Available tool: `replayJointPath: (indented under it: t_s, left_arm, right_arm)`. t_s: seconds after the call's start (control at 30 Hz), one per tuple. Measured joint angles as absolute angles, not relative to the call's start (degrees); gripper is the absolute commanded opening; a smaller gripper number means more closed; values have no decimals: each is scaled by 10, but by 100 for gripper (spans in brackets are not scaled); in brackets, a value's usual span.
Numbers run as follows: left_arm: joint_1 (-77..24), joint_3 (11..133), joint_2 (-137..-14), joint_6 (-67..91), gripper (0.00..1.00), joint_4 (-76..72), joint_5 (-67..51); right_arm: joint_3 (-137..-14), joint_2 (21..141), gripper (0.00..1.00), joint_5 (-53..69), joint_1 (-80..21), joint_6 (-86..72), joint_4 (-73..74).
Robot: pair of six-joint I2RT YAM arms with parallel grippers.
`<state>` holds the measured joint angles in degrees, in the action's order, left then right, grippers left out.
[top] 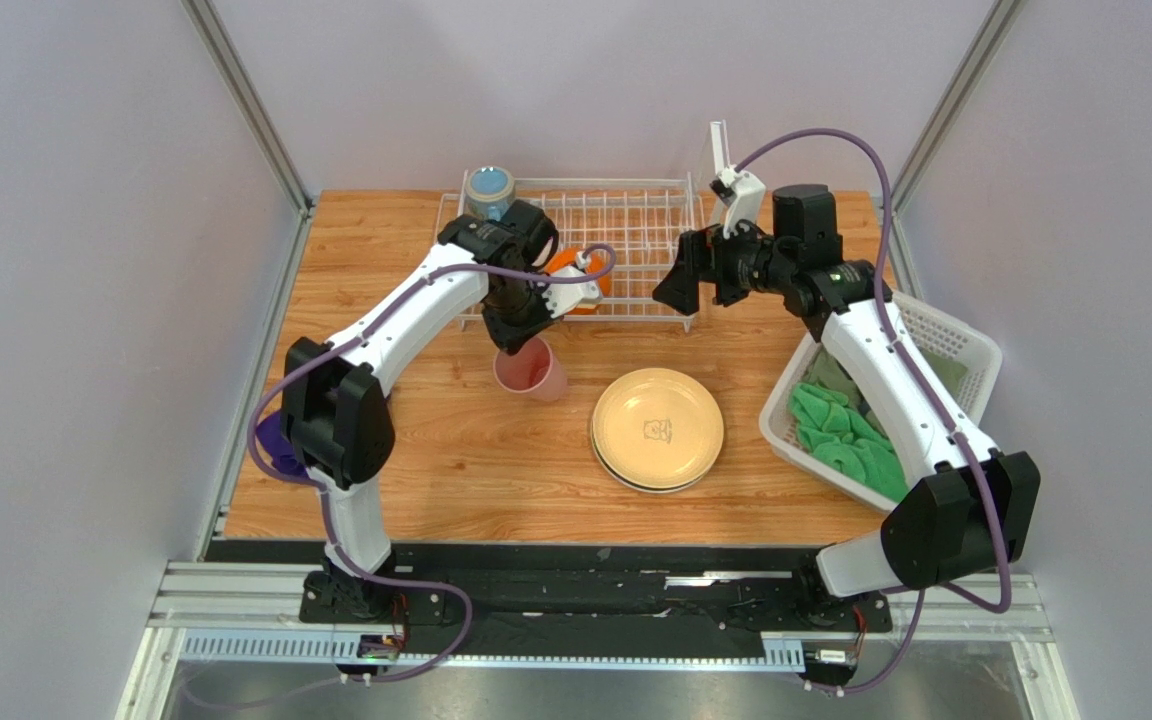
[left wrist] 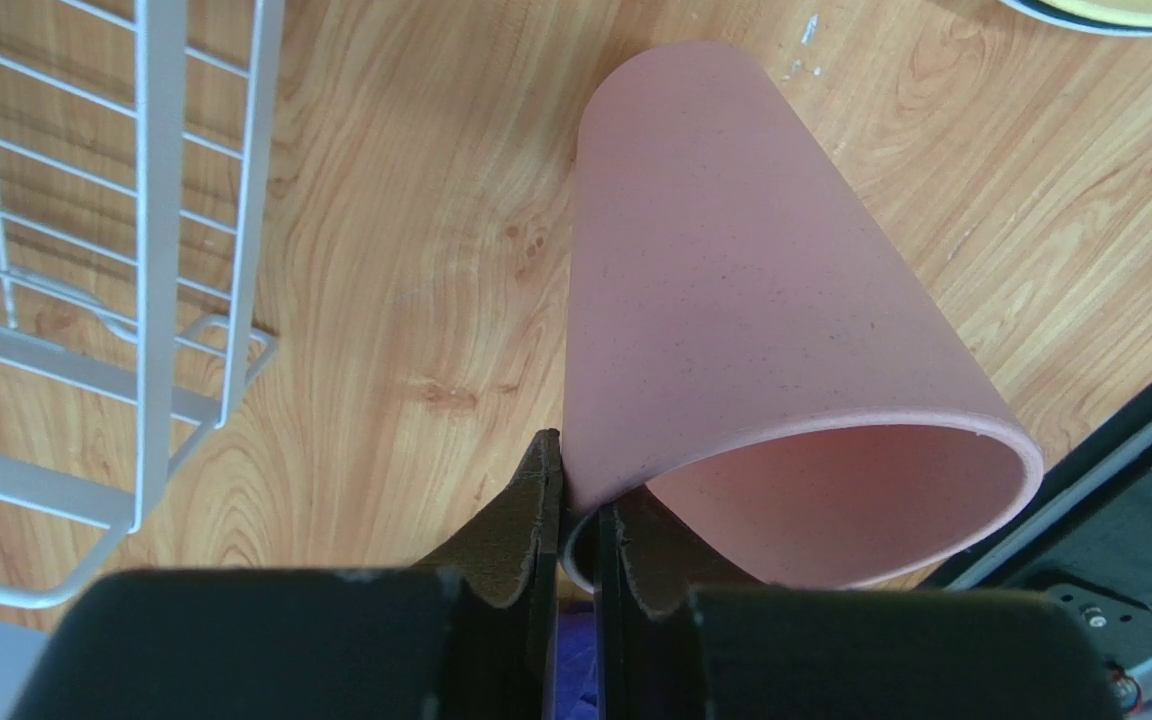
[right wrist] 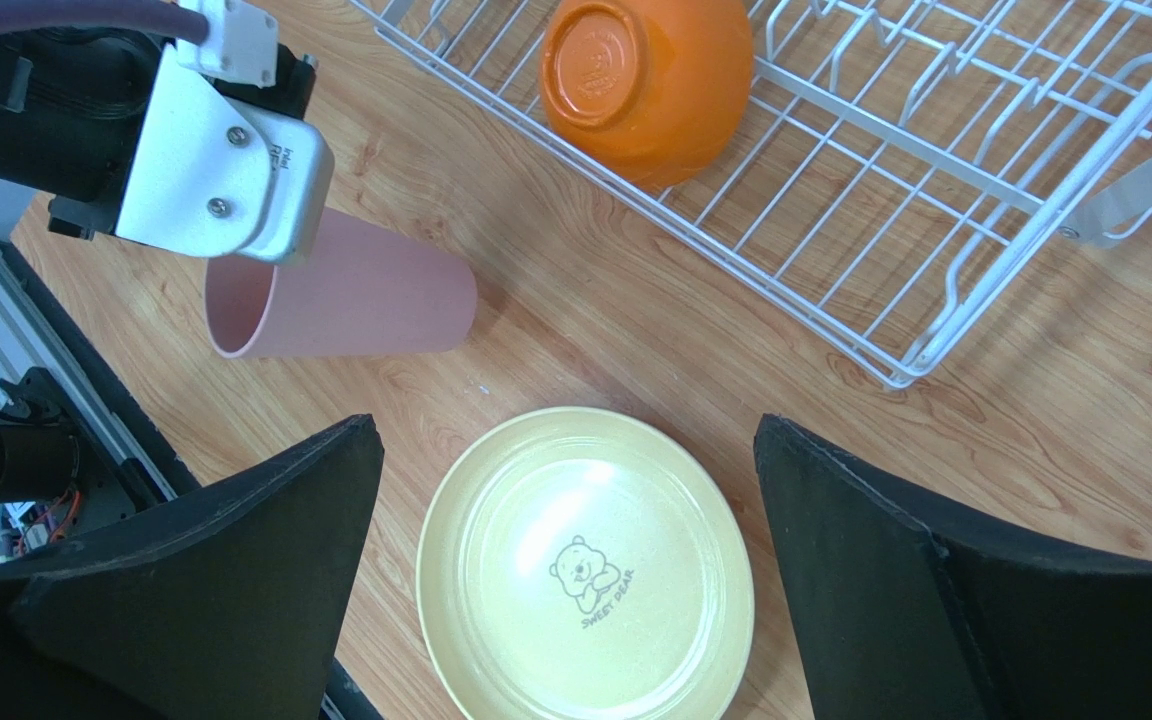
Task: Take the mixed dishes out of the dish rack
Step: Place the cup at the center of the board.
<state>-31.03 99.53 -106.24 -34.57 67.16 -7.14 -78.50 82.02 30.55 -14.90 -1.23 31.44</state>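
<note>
My left gripper (left wrist: 579,510) is shut on the rim of the pink tumbler (left wrist: 748,300), one finger inside and one outside. The tumbler (top: 530,368) is mouth up, its base down at the wood just in front of the dish rack (top: 597,248). An orange bowl (right wrist: 650,75) lies upside down in the rack, and a blue mug (top: 489,189) stands at its far left corner. The cream-yellow plate (top: 657,428) rests on the table on top of a dark-rimmed plate (top: 612,468). My right gripper (right wrist: 567,435) hangs open above the plate by the rack's right end, holding nothing.
A white lattice basket (top: 958,353) with green cloths (top: 845,435) sits at the table's right edge. A purple cloth (top: 274,450) lies at the left edge behind my left arm. An upright white panel (top: 720,150) stands at the rack's far right corner.
</note>
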Motion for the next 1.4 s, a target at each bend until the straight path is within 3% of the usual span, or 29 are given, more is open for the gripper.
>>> replayJointPath:
  t_s: [0.63, 1.17, 1.2, 1.4]
  left_arm:
    - [-333, 1033, -1127, -334, 1, 737, -63]
    - [-343, 1066, -1162, -330, 23, 751, -65]
    - [-344, 1067, -1163, -330, 29, 752, -65]
    - [-345, 1080, -1166, -327, 40, 756, -66]
  right_arm:
    - [-776, 801, 100, 305, -130, -12, 306]
    - [-776, 801, 100, 314, -125, -12, 306]
    - [-776, 801, 99, 314, -125, -12, 306]
    - [-776, 801, 99, 316, -124, -12, 306]
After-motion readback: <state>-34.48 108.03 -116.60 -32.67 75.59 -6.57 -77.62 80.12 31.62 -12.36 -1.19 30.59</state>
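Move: The left hand already pinches the pink cup by its rim, with the cup still leaning. The bare spot on the board where the cup will stand is about 5 cm back, 4 cm right and 13 cm below this hand. The stacked plates lie some 9 cm back and 19 cm right, and the orange bowl in the rack is about 15 cm ahead and 8 cm right. From the right hand, the spot is roughly 8 cm back and 17 cm left, well below. Still pinching the pink cup's rim, one finger inside and one outside, the left hand lowers it about 3 cm onto the board. It eases back towards its base first, then right towards the plates, by a couple of centimetres each, while the wrist tilts some 10 degrees to stand the cup up. At the end the fingers open partway around the rim and the hand stays there. ##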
